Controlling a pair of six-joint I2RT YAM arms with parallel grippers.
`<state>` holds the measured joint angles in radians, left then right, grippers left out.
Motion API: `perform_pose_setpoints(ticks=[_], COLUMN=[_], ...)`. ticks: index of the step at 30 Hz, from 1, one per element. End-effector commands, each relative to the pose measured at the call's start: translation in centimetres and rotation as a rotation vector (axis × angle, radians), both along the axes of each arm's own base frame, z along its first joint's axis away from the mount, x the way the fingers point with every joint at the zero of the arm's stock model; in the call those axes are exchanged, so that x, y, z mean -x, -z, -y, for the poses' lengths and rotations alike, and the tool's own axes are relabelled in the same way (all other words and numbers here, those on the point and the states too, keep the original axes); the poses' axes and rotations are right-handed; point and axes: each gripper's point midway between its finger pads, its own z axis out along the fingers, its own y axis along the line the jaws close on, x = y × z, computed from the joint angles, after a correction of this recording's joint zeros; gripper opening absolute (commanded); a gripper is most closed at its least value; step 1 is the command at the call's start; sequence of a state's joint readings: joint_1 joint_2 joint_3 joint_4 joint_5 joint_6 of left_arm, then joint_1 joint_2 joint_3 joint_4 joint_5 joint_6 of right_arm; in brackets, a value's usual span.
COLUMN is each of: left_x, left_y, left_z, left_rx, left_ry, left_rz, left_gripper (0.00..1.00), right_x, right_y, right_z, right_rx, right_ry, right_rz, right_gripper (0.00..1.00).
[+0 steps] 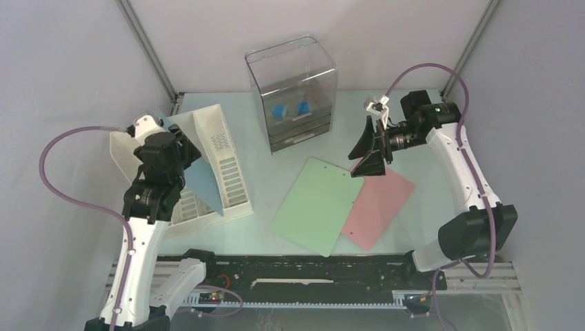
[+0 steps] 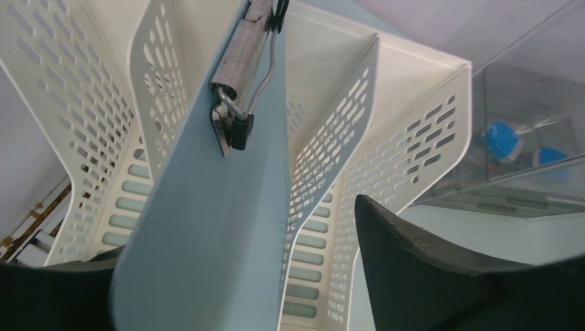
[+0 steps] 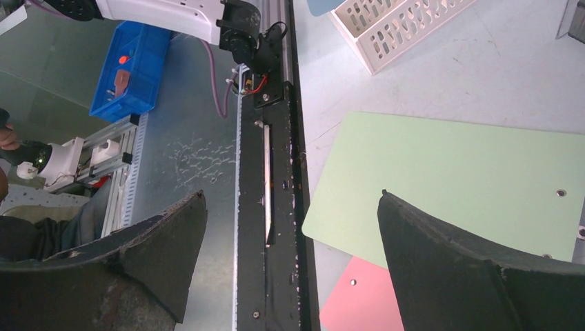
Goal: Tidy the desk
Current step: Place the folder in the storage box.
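Observation:
The desk is a pale mint-green tabletop. At its left stands a white slotted file rack with a blue clipboard upright in one slot. My left gripper is over that board. In the left wrist view the blue clipboard, metal clip at the top, stands between the spread fingers, and rack shows in the gap beside it. A green clipboard lies flat mid-desk, overlapping a pink clipboard. My right gripper hovers open over their far ends, holding nothing.
A clear plastic drawer box with two blue items inside stands at the back centre. Grey walls enclose the desk. A black rail runs along the front edge. In the right wrist view a blue bin sits beyond the rail.

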<state>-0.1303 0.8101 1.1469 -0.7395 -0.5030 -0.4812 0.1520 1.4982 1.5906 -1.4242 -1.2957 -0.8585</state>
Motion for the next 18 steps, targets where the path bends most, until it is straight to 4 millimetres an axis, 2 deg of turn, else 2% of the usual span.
perform_pose_setpoints(ticks=[1, 6, 11, 14, 18], left_x=[0.6, 0.2, -0.3, -0.5, -0.4], left_y=[-0.3, 0.9, 2.0, 2.0, 1.7], left_z=[-1.0, -1.4, -1.9, -2.1, -2.4], left_rx=[-0.016, -0.059, -0.090, -0.104, -0.132], left_ry=[-0.052, -0.060, -0.079, -0.084, -0.085], left_rz=[-0.006, -0.040, -0.080, -0.082, -0.067], left_gripper=[0.70, 0.59, 0.35, 0.23, 0.01], right_x=[0.1, 0.1, 0.2, 0.2, 0.2], right_y=[-1.0, -1.0, -1.1, -1.1, -1.1], right_z=[-0.2, -0.1, -0.1, -0.1, -0.1], right_rx=[-0.033, -0.033, -0.034, -0.033, -0.035], right_ry=[-0.011, -0.011, -0.009, -0.009, -0.009], right_rz=[0.028, 0.026, 0.033, 0.031, 0.031], right_gripper=[1.00, 1.00, 1.00, 1.00, 1.00])
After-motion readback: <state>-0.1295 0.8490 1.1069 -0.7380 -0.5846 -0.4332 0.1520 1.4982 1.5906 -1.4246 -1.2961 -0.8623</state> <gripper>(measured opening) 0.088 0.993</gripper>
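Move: The blue folder already stands aslant in the storage box, between the left hand's open fingers; its middle is about 10 cm below that hand, some 2 cm back and 2 cm right. The storage box's middle is roughly 19 cm down, 2 cm back and 3 cm left. The clear cabinet stands about 20 cm ahead and 38 cm right of the left hand. From the right hand the blue folder lies some 57 cm left, 2 cm ahead and 9 cm lower. Downward by about 2.5 cm and some 1.5 cm to its left, the left hand sinks over the blue folder, the fingers tipping about 5 degrees farther down. On the way they close from wide open to nearly shut, one on each face, and pinch the folder near its upper edge. ##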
